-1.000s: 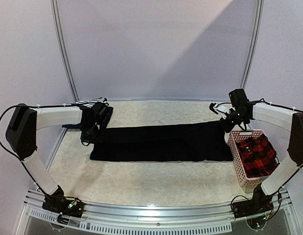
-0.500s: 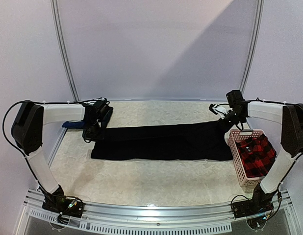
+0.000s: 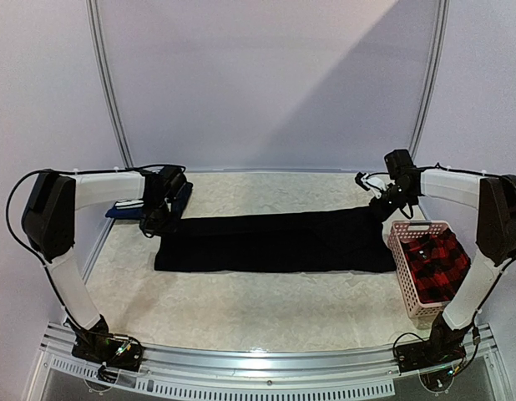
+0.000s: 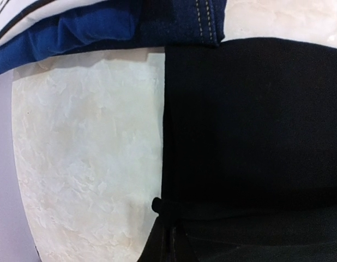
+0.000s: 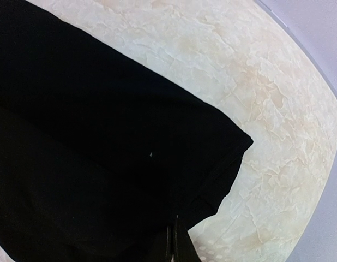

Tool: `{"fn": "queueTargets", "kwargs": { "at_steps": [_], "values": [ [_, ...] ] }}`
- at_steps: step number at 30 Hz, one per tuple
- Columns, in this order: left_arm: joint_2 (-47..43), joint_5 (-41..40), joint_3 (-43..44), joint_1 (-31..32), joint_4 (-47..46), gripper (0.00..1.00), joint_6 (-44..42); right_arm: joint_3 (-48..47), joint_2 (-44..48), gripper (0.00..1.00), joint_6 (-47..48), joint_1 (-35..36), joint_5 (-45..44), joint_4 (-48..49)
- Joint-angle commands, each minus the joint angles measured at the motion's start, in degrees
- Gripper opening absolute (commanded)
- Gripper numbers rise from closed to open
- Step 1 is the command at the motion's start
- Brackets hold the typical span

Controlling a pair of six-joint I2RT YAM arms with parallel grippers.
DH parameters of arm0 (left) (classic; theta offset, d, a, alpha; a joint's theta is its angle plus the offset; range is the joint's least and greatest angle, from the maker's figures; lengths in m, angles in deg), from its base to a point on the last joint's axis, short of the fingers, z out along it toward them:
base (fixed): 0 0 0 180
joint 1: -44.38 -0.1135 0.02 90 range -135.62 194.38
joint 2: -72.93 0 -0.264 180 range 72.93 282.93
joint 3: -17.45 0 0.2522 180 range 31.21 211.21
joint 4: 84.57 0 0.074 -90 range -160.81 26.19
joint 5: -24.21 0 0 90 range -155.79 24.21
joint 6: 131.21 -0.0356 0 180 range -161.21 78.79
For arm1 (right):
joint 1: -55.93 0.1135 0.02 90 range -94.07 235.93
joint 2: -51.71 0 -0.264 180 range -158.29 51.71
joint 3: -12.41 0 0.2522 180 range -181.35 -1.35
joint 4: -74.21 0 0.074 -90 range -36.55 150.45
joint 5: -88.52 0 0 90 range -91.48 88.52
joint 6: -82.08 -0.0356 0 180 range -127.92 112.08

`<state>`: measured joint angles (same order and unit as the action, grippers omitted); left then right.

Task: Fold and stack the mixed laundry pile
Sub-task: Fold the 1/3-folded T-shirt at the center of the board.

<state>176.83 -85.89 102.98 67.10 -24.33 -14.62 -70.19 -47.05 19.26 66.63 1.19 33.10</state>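
Note:
The large black shirt (image 3: 275, 242) lies as a long flat band across the middle of the table. My left gripper (image 3: 158, 224) is at its far left corner and is shut on the shirt's edge (image 4: 169, 215). My right gripper (image 3: 383, 210) is at the far right corner, jaws shut on the black fabric (image 5: 176, 240). A navy piece (image 4: 103, 27) lies folded just beyond the shirt's left end, with the striped tank top (image 4: 10, 11) on it. The red-black plaid shirt (image 3: 437, 263) sits in the basket.
The pink slotted basket (image 3: 421, 225) stands at the right edge, touching the shirt's right end. The folded pile (image 3: 123, 211) sits at the back left under my left arm. Curved frame poles (image 3: 108, 83) rise along the back wall.
Both arms have shifted slightly inward and toward the back while holding the shirt's far corners. The shirt band now lies straighter, and my left arm hides more of the striped top.

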Motion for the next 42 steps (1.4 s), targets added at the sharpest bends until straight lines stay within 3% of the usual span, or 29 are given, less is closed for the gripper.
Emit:
{"fn": "queueTargets", "kwargs": {
  "at_steps": [1,8,18,21,23,26,29,34,37,42],
  "values": [
    [-1.35,-2.58,1.09,-1.15,5.07,0.0,0.04,-2.23,-1.46,0.0,-0.99,-0.68,0.8,-0.83],
    [-1.66,-3.48,0.52,-1.27,5.37,0.0,0.06,-2.39,-2.16,0.0,-1.24,-0.68,1.61,-0.62],
    [8.38,-2.75,8.81,-1.36,3.59,0.0,-1.99,-6.76,-7.81,0.0,-2.96,-0.7,-0.63,-1.27],
    [8.91,-2.63,10.39,-1.25,6.14,0.11,-0.72,-10.36,-9.69,0.23,-3.93,-0.65,0.27,-6.37],
    [5.72,-3.19,9.44,-0.83,6.77,0.25,0.12,-10.02,-8.26,0.34,-4.47,-0.91,-0.17,-7.48],
    [-1.06,-3.71,6.95,0.09,7.07,0.28,0.95,-8.16,-2.74,0.47,-4.76,-1.35,-0.07,-9.7],
    [-7.5,-1.55,3.3,1.9,5.47,0.29,0.2,-6.24,1.91,0.49,-2.16,-1.3,6.6,-15.14],
    [-11.87,12.8,-6.55,3.83,-0.63,0.28,-2.07,-0.31,6.08,0.5,7.45,-1.15,15.99,-24.21],
    [-11.27,18.63,-10.58,5.61,-1.3,0.29,-5.13,4.46,7.76,0.51,15.7,-0.71,15.6,-27.17],
    [-9.65,16.22,-12.72,9.5,0.34,0.38,-11.68,7.93,8.45,0.53,23.91,-0.33,11.57,-28.36]
  ]
}}
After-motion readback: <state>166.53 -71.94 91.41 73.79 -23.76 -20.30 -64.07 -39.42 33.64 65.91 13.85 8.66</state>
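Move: The left fingers hold the black T-shirt's layer at its left edge; its near left corner is about 6 cm back, level sideways and 3 cm below, and the jeans stack lies some 13 cm ahead and 5 cm left. The right fingers hold cloth by the other end: its near right corner is about 12 cm back, 2 cm right and 5 cm down; the basket's middle is 12 cm back and 13 cm right. Ease both grippers about 2 cm forward and down to lay the held cloth, open them and lift clear. Then arc back towards the T-shirt's near corners, the left hand about 10 cm back and 5 cm right, turning clockwise, the right some 15 cm back, turning counter-clockwise and tipping its fingers towards the base. Sink both again, fingers open. ##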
